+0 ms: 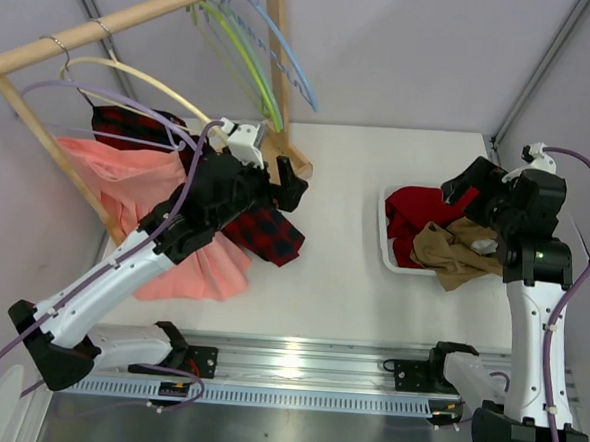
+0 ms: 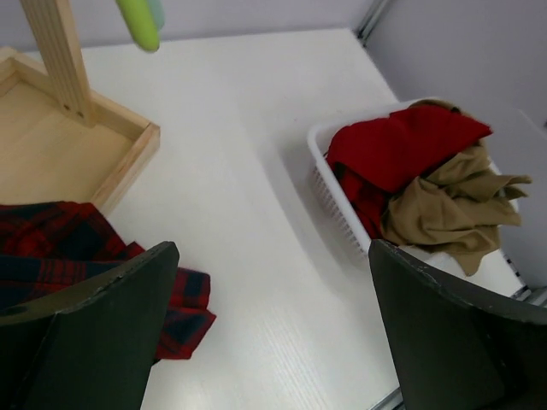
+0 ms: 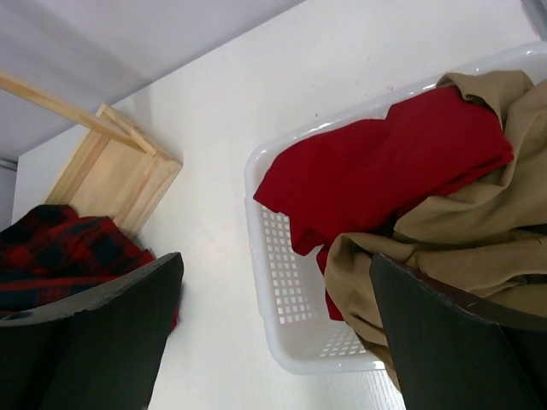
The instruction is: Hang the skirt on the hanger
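The deep-red skirt (image 1: 414,210) lies crumpled in a white basket (image 1: 386,249) at the right, partly under a tan garment (image 1: 460,253). It also shows in the left wrist view (image 2: 402,149) and the right wrist view (image 3: 385,166). The lime-green hanger (image 1: 246,66) hangs on the wooden rack's rail at the top; its tip shows in the left wrist view (image 2: 139,21). My left gripper (image 1: 289,189) is open and empty over the table by the rack's foot (image 2: 269,329). My right gripper (image 1: 470,182) is open and empty, just above the basket (image 3: 273,333).
A red-and-black plaid skirt (image 1: 270,230) and a salmon-pink skirt (image 1: 127,186) hang at the left under my left arm. A light-blue hanger (image 1: 288,52) and a cream hanger (image 1: 143,80) hang on the rail. The rack's wooden base (image 2: 51,145) is close to my left gripper.
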Robot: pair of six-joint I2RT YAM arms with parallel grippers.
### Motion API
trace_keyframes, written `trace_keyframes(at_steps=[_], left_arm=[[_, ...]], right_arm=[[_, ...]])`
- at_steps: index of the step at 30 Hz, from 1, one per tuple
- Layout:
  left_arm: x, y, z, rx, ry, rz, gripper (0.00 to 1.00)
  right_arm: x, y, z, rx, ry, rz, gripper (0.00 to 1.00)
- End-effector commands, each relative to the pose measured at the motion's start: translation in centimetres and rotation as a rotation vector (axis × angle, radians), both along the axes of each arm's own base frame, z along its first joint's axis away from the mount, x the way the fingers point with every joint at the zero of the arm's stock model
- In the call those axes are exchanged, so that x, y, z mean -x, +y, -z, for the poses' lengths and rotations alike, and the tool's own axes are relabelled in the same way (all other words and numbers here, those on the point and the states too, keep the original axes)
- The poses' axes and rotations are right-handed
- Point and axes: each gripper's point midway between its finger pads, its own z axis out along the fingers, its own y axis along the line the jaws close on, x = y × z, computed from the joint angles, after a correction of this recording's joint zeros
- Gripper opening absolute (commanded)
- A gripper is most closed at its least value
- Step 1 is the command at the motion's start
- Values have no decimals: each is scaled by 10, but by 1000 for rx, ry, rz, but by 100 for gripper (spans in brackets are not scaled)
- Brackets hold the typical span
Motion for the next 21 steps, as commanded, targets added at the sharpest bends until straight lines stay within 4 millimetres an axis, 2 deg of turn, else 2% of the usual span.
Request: trace_keyframes(at_steps=[1,4,7,11,14,15,19,20,21], left_arm=[[2,-3,25,-73,35,73,100],[-3,-3,23,-77,12,70,100],[-17,2,47,-146,57,2,99],[-19,-13,50,-168,90,60,98],[-15,-31,48,-147,72,146,97],[-15,-36,48,-138,71,154,97],[-15,-64,52,-90,91,213,96],[-12,-79,59,-82,114,262,95],[-10,-85,60,-80,118,283,95]], right_arm=[[-3,-3,-24,5,-97,19,99],[0,-8,-26,24,-109,40,99],[1,-5,-28,30,-125,16,99],[-1,0,-19,40,-111,-27,99],[0,-22,1,62,-39,102,99],[7,-44,14,93,28,229,99],[23,-84,35,93,100,403,99],[29,-103,42,74,114,473,99],[29,-110,46,55,113,490,99]])
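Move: In the white basket, the tan garment lies some 6 cm ahead of the right hand, 7 cm to its right and 27 cm below. The red garment is about 10 cm ahead and 4 cm to the left at similar depth. From the left hand, the tan garment is roughly 38 cm right, 6 cm ahead and 31 cm down; the hung plaid skirt's low end is 6 cm ahead and 6 cm left, 31 cm below. Sweeping about 7 cm to its right and sinking some 3 cm after a slight lift, the open right hand turns nearly 20 degrees clockwise over the basket towards the tan garment. The open left hand first drops about 8 cm, then shifts about 5 cm right, away from the hung plaid skirt and towards the basket, rolling and tipping down roughly 10 degrees. Neither touches anything. ##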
